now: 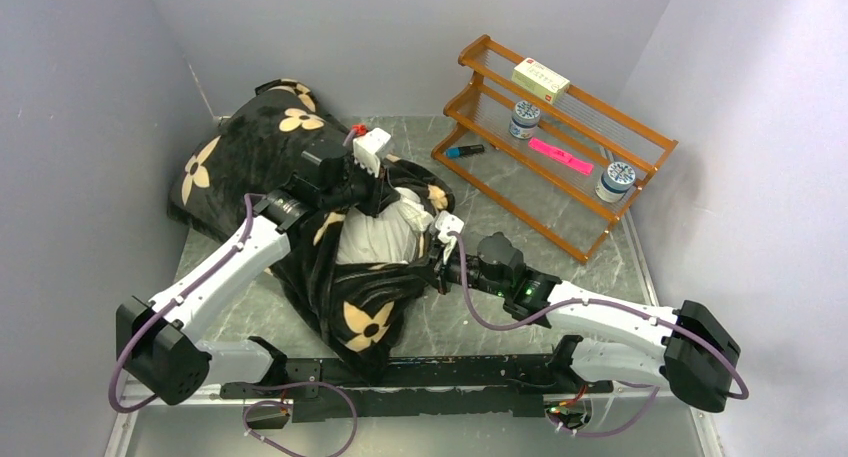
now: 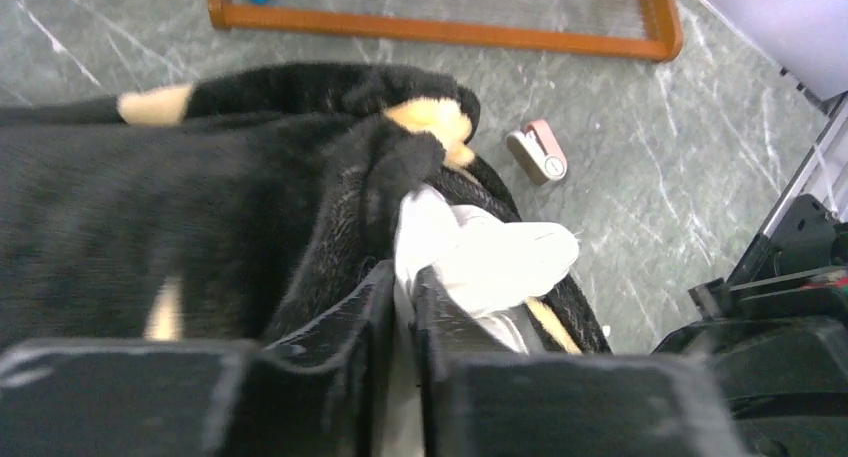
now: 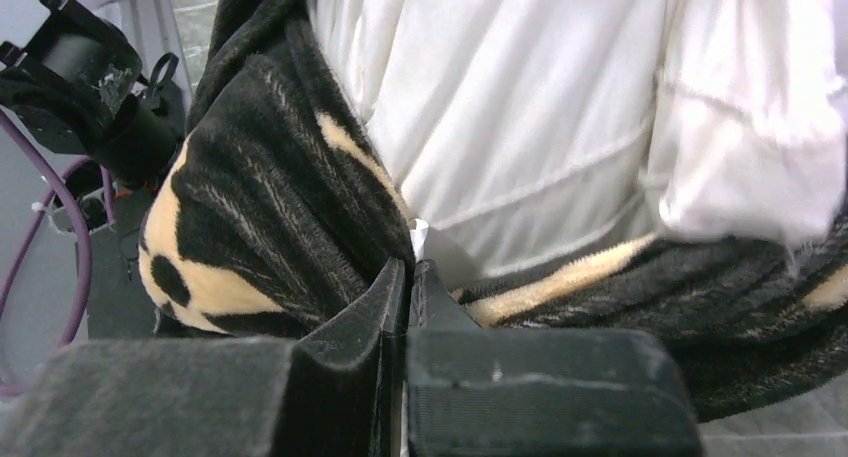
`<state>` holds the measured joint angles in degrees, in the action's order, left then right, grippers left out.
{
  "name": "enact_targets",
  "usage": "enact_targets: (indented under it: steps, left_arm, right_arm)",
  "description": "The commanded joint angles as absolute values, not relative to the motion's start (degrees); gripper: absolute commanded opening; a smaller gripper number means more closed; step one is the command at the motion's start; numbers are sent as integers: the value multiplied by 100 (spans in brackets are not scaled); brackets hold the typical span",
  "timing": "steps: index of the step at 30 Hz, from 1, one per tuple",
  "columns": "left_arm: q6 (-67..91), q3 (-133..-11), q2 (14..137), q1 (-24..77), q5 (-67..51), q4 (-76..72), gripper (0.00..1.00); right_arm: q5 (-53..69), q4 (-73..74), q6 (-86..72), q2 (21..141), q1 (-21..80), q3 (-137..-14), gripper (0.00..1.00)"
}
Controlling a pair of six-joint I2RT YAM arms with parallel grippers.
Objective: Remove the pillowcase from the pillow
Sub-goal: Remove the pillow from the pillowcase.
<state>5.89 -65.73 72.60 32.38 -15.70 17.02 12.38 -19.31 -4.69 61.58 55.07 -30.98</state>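
Observation:
The black plush pillowcase (image 1: pixel 250 147) with tan flowers lies at the left of the table, bunched toward the near edge. The white pillow (image 1: pixel 380 232) sticks out of its open end in the middle. My left gripper (image 1: pixel 385 199) is over that opening; in the left wrist view it (image 2: pixel 402 272) is just starting to open at a fold of the white pillow (image 2: pixel 490 257), beside the pillowcase rim (image 2: pixel 200 197). My right gripper (image 1: pixel 437 267) is at the opening's right side; in the right wrist view it (image 3: pixel 408 265) is shut on the pillowcase edge (image 3: pixel 270 207), just below the pillow (image 3: pixel 520 107).
A wooden two-tier rack (image 1: pixel 555 127) stands at the back right with a box, two jars and a pink item on it. A blue marker (image 1: pixel 465 150) lies by its left end. A small pink-and-white object (image 2: pixel 538 154) lies on the table near the pillow. Walls close in left and right.

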Motion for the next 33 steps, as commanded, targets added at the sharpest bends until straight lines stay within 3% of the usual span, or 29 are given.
enact_targets:
  steps: [1,8,15,20,25,29,30,33]
  left_arm:
    - [681,-6605,6605,2979,-1829,644,23]
    - [813,-6114,5914,2988,-1773,1413,55]
    - [1088,-5928,5618,3381,-2004,1926,60]
    - [1107,-5971,5799,4671,-301,2405,60]
    - [1157,-6119,6044,5230,462,2485,66]
    - [1032,-6275,6492,5703,1282,2589,78]
    - [1015,-6247,6566,5774,1483,2518,85]
    - [949,-6311,6871,5871,1888,2460,88]
  right_arm:
    - [1001,-1828,-1008,6137,5546,-2752,0]
    - [897,-2188,-1085,6260,5551,-2720,0]
    - [770,-2442,-1198,6117,5552,-2486,0]
    - [405,-2387,-1493,5968,5546,-2391,0]
    - [18,-2371,-1907,5812,5551,-2307,3]
    - [116,-2615,-2057,5753,5548,-2184,3]
    - [159,-2642,-2088,5787,5546,-2176,3]
    - [289,-2738,-2131,5875,5548,-2141,3]
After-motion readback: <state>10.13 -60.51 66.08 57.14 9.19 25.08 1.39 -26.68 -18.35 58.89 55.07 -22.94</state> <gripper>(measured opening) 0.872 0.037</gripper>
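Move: The near hem of the pillowcase, pinched at the right fingertips, lies about 13 cm back, 4 cm right and 8 cm below the left hand, whose fingers are shut on cloth farther out. The exposed white pillow's middle is some 8 cm back, 3 cm left and 7 cm below the left hand; its loose corner is 4 cm back, 3 cm right and 6 cm down. Left lets go, opening wide, rises, then swings back about 10 cm and down towards the right-held hem. ##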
